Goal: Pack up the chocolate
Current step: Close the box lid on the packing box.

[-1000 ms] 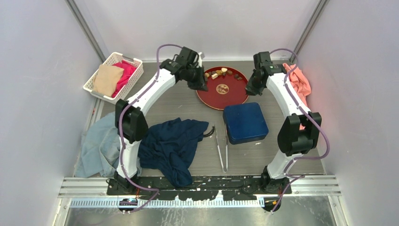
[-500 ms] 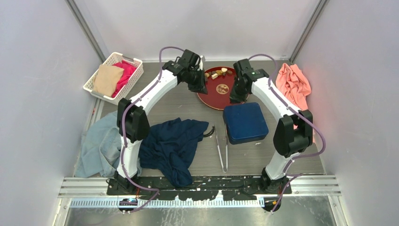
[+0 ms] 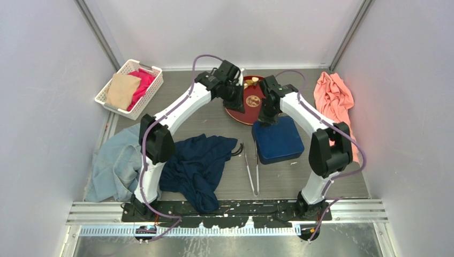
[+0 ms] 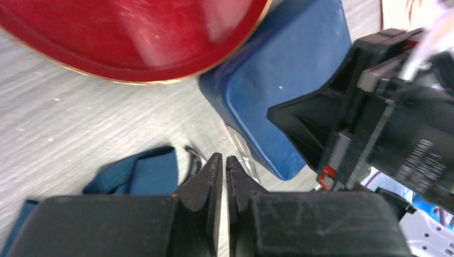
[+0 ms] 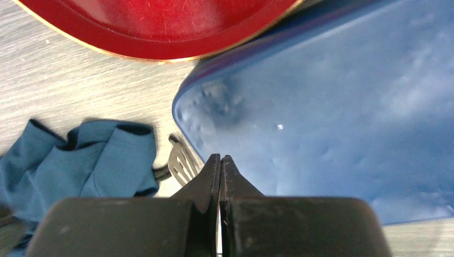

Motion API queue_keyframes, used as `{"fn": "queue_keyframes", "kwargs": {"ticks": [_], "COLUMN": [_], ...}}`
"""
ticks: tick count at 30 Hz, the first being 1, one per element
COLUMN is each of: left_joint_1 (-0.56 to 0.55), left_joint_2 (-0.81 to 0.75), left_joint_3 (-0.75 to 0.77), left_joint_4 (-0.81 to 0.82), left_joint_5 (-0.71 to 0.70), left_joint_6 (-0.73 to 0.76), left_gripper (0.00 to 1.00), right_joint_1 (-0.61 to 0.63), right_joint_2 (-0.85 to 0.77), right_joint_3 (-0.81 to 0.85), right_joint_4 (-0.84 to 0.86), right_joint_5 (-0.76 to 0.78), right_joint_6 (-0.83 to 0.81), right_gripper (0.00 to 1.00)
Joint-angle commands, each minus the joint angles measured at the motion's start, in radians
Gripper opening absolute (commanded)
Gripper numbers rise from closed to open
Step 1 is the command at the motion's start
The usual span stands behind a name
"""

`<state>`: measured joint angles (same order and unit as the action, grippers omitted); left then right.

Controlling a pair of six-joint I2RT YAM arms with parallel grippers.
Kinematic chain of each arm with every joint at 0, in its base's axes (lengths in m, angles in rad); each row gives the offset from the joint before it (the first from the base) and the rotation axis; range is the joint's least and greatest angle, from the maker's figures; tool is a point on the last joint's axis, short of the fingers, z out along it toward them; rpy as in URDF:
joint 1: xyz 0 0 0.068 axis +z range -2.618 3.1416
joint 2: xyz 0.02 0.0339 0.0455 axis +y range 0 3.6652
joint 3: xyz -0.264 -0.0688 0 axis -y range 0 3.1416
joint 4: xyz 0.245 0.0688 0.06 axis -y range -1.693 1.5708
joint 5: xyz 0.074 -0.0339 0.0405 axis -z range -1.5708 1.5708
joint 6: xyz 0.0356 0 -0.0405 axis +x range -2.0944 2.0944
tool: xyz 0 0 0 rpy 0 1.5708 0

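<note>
The chocolate [image 3: 250, 81], small brown and cream pieces, lies at the far edge of the red round tray [image 3: 251, 110], mostly hidden by both wrists. My left gripper [image 3: 239, 106] hangs over the tray's left part, shut with only a thin slit and nothing between the fingers. In the left wrist view its tips [image 4: 225, 160] point past the tray [image 4: 134, 37] toward the closed navy box [image 4: 284, 80]. My right gripper [image 3: 264, 118] is shut and empty above the box's far-left corner [image 5: 214, 101], just near of the tray [image 5: 160, 27].
Metal tongs [image 3: 251, 166] lie on the table left of the navy box [image 3: 279, 140]. A dark blue cloth [image 3: 198, 160] and a light blue cloth [image 3: 113, 166] lie front left. A white basket [image 3: 128, 87] with cloths stands back left. A salmon cloth [image 3: 334, 93] lies back right.
The right arm has swung left from the tray's right side to the box's far-left corner. The left arm has moved right, over the tray. Both grippers have stayed shut.
</note>
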<state>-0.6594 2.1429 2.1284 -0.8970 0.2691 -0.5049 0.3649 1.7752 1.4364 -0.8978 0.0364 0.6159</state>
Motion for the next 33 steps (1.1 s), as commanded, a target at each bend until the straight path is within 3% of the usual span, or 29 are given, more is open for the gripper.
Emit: {"fn": "queue_keyframes", "kwargs": {"ticks": [1,6,13,20,26,33], "left_joint_1": [-0.036,-0.042,-0.094,-0.118,-0.119,-0.132], "left_joint_2": [0.015,0.018,0.043,0.204,0.2,0.284], "left_joint_3": [0.035,0.026,0.055,0.301,0.304,0.241], "left_joint_4": [0.017,0.015,0.046,-0.06,-0.014,0.012], "left_joint_5": [0.052,0.075,0.093,0.036,-0.002,-0.089], "left_joint_6": [0.013,0.023,0.022,0.029,0.014,0.001], "left_gripper": [0.09,0.09,0.09,0.08,0.08,0.0], "right_joint_1": [0.004,-0.031,-0.226,-0.259,-0.237,-0.297], "right_joint_2": [-0.193,-0.333,-0.431,-0.341,-0.281,-0.344], "right_joint_3": [-0.011,-0.119,-0.205,-0.09,-0.006,-0.26], "right_joint_4": [-0.084,-0.128,-0.125,-0.065,-0.08,-0.059], "right_joint_5": [0.081,0.143,0.094,0.002,0.055,0.085], "right_joint_6": [-0.023,-0.007,0.016,-0.004,-0.011,-0.019], "right_gripper": [0.01,0.0,0.0,0.01,0.01,0.0]}}
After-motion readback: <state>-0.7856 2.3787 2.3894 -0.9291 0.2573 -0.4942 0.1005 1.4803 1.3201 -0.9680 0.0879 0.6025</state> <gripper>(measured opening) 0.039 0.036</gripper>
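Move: The closed packing box's middle lies about 5 cm to the right of the right hand, 5 cm back and 4 cm below; its far-left lid part is just under those fingertips. From the left hand the same box is some 17 cm right, 8 cm back and 11 cm below. The red plate's middle is about 10 cm ahead of the right hand, 4 cm left and 7 cm below; from the left hand it is 5 cm ahead, 7 cm right and 14 cm down. With no contact to be seen, the right hand lifts clear of the lid's far-left part, rising about 6 cm and swinging back and right, then eases partly forward again; it ends some 11 cm right, above the lid's far-right part, turned about 15 degrees clockwise. The left hand follows about 7 cm right and sinks a few centimetres towards the far-left corner. Both keep their fingers practically shut. ##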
